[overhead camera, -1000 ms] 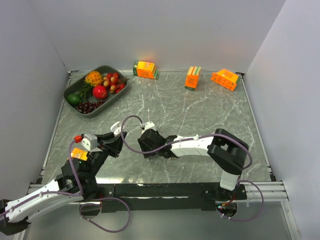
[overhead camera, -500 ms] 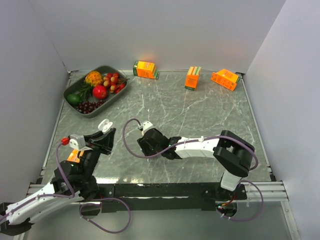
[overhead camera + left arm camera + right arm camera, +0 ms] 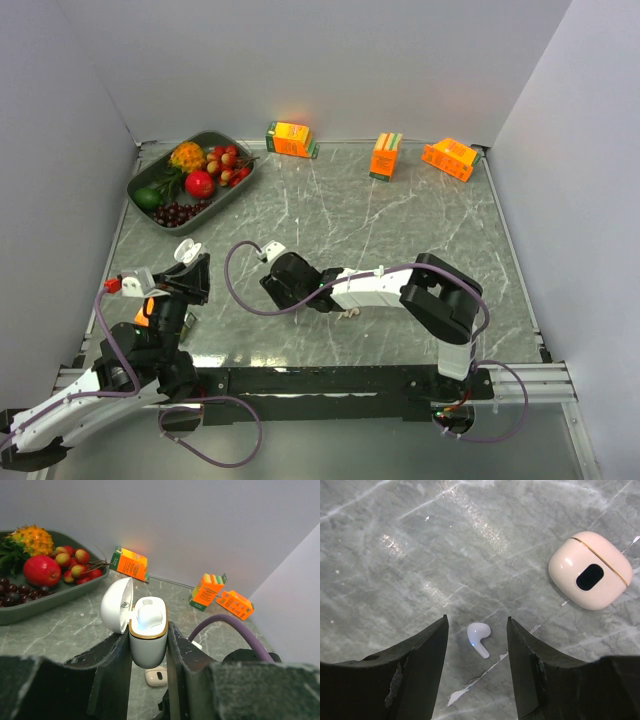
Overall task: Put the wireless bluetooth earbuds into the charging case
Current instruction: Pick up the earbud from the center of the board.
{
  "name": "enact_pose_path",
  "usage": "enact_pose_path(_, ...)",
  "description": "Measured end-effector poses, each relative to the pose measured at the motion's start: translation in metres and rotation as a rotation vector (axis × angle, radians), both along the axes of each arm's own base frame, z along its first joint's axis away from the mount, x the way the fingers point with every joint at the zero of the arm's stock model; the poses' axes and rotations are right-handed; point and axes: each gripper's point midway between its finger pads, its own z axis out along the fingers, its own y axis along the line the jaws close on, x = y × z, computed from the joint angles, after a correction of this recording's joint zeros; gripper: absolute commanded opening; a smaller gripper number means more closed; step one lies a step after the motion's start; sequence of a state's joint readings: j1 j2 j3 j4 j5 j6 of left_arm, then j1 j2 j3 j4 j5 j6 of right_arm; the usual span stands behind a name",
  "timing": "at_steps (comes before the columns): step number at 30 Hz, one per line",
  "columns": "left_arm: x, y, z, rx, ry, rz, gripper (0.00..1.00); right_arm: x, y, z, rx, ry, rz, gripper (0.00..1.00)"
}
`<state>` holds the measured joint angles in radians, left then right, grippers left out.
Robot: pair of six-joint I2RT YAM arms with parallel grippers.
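My left gripper (image 3: 148, 641) is shut on the white, gold-rimmed charging case (image 3: 147, 645), held upright above the table with its lid (image 3: 116, 605) flipped open to the left. A white rounded piece (image 3: 150, 615) sits in the case's well, glowing faintly blue. In the top view this gripper (image 3: 190, 270) is at the near left. One white stemmed earbud (image 3: 479, 638) lies on the marble between the fingers of my right gripper (image 3: 477, 621), which is open and touches nothing. In the top view the right gripper (image 3: 272, 285) points left at mid-table.
A closed pale-beige case (image 3: 590, 570) lies beside the earbud, and shows on the table below the held case (image 3: 156, 676). A grey fruit tray (image 3: 131, 184) stands at the back left. Orange cartons (image 3: 291, 139) (image 3: 385, 155) (image 3: 449, 158) line the back wall.
The left arm has pulled left with the case in its grip. The right gripper has shifted slightly left, and its jaws have narrowed a little.
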<state>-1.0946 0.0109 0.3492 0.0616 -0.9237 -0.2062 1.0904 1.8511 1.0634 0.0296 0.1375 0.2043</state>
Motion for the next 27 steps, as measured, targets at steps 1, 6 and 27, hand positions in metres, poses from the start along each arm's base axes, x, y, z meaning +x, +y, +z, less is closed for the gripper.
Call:
enact_pose_path(1,0.000,0.001,-0.001,0.004,0.005,0.006,0.01,0.000,0.000,-0.002,-0.007,0.001,0.002,0.57)
enact_pose_path(6,0.001,0.004,-0.005,0.016,0.021,0.026,0.01,0.000,-0.003,-0.005,-0.031,0.002,0.010,0.56)
enact_pose_path(27,0.003,0.013,-0.012,0.009,0.057,0.076,0.01,0.007,-0.001,-0.011,-0.057,-0.012,0.006,0.30)
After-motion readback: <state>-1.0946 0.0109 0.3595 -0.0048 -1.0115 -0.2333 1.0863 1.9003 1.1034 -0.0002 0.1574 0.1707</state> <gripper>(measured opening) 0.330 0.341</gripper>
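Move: The right hand, open and low over the table, has the white earbud almost under its fingertips, about 1 cm ahead and 2 cm down. The pink case sits about 11 cm ahead and 1 cm to the right of this hand, and the two beige earbuds about 15 cm to its right and 1 cm back. From the left hand, which holds the open white case up high, the white earbud lies about 18 cm right, 3 cm ahead and 27 cm down. The right hand sinks about 1 cm onto the white earbud, then holds its height and creeps forward by half a centimetre or so while its fingers, until then nearly unchanged, close in on the earbud from both sides to roughly 60% of their starting gap; a firm pinch can't be seen yet. The left hand keeps its hold on the open white case and eases a little over 1 cm to its left and about as far down. ##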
